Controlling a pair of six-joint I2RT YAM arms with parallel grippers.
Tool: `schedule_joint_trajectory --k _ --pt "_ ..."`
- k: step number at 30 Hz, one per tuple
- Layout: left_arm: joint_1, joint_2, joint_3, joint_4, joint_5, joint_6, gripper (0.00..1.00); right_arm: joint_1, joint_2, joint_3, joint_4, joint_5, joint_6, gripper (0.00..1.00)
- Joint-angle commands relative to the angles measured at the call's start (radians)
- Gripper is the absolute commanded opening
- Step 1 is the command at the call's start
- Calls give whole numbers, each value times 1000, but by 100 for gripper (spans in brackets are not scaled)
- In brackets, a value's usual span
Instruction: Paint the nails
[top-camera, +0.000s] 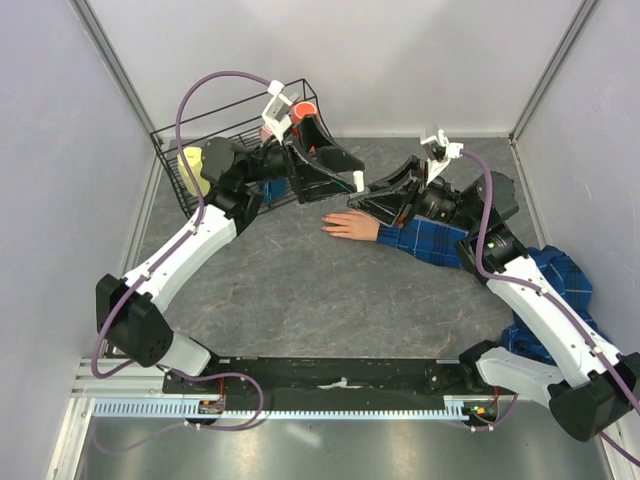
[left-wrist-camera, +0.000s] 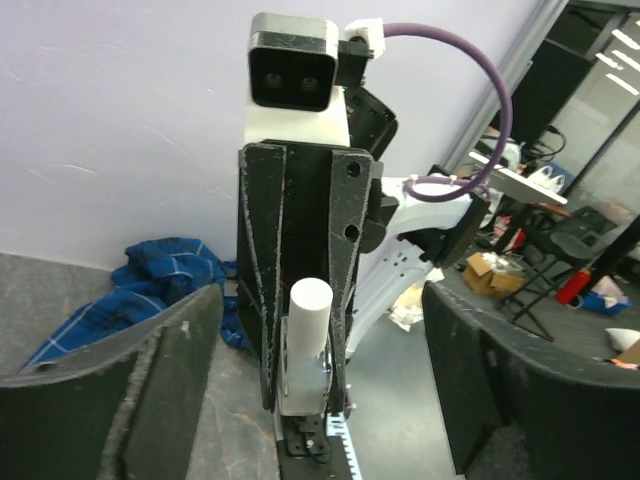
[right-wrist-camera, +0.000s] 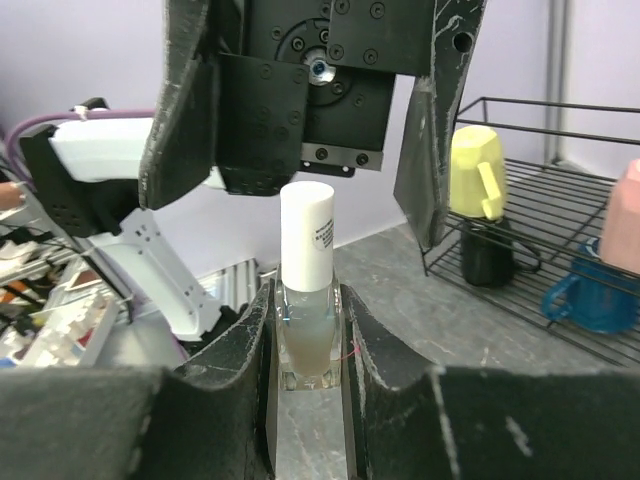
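My right gripper (top-camera: 372, 193) is shut on a small clear nail polish bottle (right-wrist-camera: 308, 340) with a white cap (right-wrist-camera: 306, 248), holding it above the table. The right wrist view shows the bottle pinched between my right gripper's (right-wrist-camera: 308, 335) pads. My left gripper (top-camera: 342, 168) is open and faces it. Its fingers (right-wrist-camera: 190, 100) stand wide on both sides of the cap without touching. In the left wrist view the cap (left-wrist-camera: 309, 312) sits ahead of my open left gripper (left-wrist-camera: 320, 400). The peach-pink fake hand (top-camera: 350, 226) lies flat below both grippers, ending a blue plaid sleeve (top-camera: 432, 240). Its nails are too small to make out.
A black wire basket (top-camera: 168, 150) stands at the back left with a yellow mug (top-camera: 192, 166) and an orange cup (top-camera: 300, 112). The right wrist view shows the yellow mug (right-wrist-camera: 472, 172), a black cup (right-wrist-camera: 488, 256) and a blue cup (right-wrist-camera: 590, 296) in it. Bunched plaid cloth (top-camera: 560, 280) lies at right.
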Motion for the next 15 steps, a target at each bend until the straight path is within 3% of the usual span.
schedule_joint_trajectory --k 1,6,15 --pt "2 -7 17 143 63 -95 80 -13 18 14 144 -81 93 0" --pt "1 -5 11 140 72 -93 61 -22 49 12 247 -107 174 0" --pt "1 -2 28 112 86 -78 53 -28 87 12 321 -132 227 0"
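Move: The white cap of the nail polish bottle that my right fingers hold upright is already between my open left fingertips, about midway between them, roughly 1 cm to the right of my left hand point and level with it in height. From my right hand point the cap sits some 3 cm straight above. The fake hand lies on the table, about 12 cm ahead of my left hand, 1 cm to its left and 42 cm below; the blue mug is some 23 cm ahead, 19 cm left and 38 cm below. I close my left fingers around the cap from wide open to a little over half, drawing that hand back about 1.5 cm, so the front finger comes right up beside the cap; whether it touches can't be made out. My right hand keeps its grip on the bottle, lifts it about 1 cm and turns some 5 to 10 degrees counter-clockwise. ##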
